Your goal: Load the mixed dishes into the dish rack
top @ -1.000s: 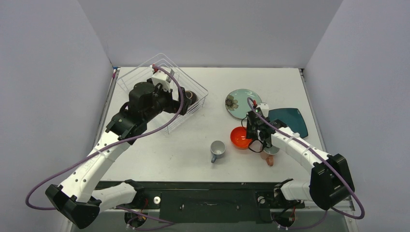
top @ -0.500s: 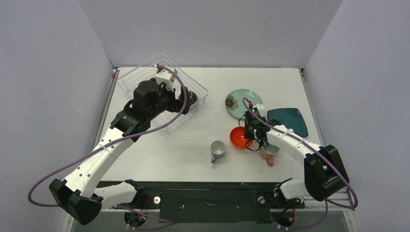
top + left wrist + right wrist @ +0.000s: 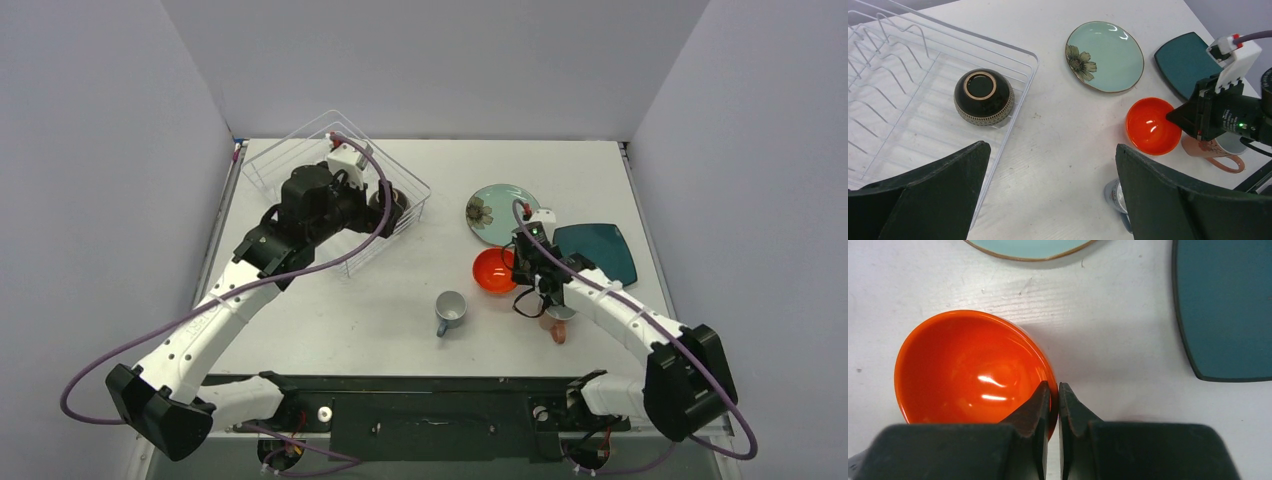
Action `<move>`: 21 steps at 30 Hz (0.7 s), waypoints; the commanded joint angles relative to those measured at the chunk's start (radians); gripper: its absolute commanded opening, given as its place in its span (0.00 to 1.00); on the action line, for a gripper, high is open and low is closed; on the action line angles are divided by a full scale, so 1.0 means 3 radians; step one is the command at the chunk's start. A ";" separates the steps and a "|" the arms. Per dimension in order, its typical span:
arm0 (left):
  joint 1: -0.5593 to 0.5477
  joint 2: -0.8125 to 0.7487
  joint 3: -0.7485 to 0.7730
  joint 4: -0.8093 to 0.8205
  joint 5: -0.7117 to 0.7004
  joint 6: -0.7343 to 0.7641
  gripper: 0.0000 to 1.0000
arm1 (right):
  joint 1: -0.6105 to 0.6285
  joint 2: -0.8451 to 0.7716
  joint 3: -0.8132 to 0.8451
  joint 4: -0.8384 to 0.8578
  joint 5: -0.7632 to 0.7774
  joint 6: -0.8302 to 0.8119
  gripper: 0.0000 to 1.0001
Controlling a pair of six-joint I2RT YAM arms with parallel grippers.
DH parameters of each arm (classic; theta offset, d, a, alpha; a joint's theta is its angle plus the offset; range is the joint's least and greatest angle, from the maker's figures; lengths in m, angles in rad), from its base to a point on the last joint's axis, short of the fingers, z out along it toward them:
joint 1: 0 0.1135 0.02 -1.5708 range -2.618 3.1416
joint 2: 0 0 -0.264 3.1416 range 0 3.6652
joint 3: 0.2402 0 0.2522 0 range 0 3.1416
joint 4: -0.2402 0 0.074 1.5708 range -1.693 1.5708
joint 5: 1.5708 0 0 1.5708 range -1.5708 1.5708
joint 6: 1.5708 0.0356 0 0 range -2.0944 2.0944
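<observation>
My right gripper [image 3: 1054, 387] is shut on the near right rim of the orange-red bowl [image 3: 968, 370], one finger inside it and one outside. That bowl [image 3: 492, 272] sits mid-table. The round pale-teal plate [image 3: 497, 212] lies behind it and the dark-teal square plate [image 3: 600, 250] to its right. A pink mug [image 3: 557, 322] stands upright under the right arm. The grey-blue mug [image 3: 450, 311] stands in front. A brown bowl [image 3: 983, 96] rests upside down in the white wire dish rack [image 3: 270, 160]. My left gripper [image 3: 1050, 147] hangs open above the rack's right edge, holding nothing.
The dish rack [image 3: 893, 75] stands angled at the far left of the table, with upright dividers beside the brown bowl. Grey walls close in the table on three sides. The arm bases sit at the near edge.
The right gripper's jaws closed on the orange-red bowl's rim, and the bowl shifted slightly away from the pink mug. The left arm drifted a little over the rack, still open.
</observation>
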 commanded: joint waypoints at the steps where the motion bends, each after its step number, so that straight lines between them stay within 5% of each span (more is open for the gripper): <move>1: -0.0008 0.0092 0.0037 0.0157 0.0315 -0.0059 0.96 | -0.0031 -0.0476 0.0026 0.0104 0.0158 0.0035 0.00; 6: 0.0063 0.0307 0.0078 0.0279 0.1155 -0.0322 0.96 | -0.0030 -0.0994 -0.0022 0.0344 -0.0093 0.0119 0.00; 12: 0.0250 0.0695 -0.0066 0.1035 0.2460 -0.1145 0.96 | -0.0022 -0.1374 -0.0199 0.0983 -0.0854 0.0464 0.00; 21: 0.0251 0.0993 -0.0291 0.1905 0.3036 -0.1962 0.96 | 0.0030 -0.1422 -0.0387 0.1766 -0.1358 0.0933 0.00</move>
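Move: My right hand already pinches the orange bowl by its right rim, just off the table, the bowl's middle about 6 cm left; it goes to my open left gripper, roughly 30 cm left, 3 ahead and 24 up. The pale green plate lies about 20 cm ahead and 2 left, the grey mug 7 back and 16 left. From my left hand, the orange bowl is some 24 cm right, 3 back and 26 below. I hoist the orange bowl with my right hand some 14 cm, then carry it about 6 cm left towards my left gripper as well, keeping the rim pinch while the wrist tips up and rolls its left side up by around 30 degrees. Meanwhile my left hand, fingers staying wide open, sweeps right away from the rack and sinks a little to meet the bowl, swinging clockwise and rolling its left side down. ##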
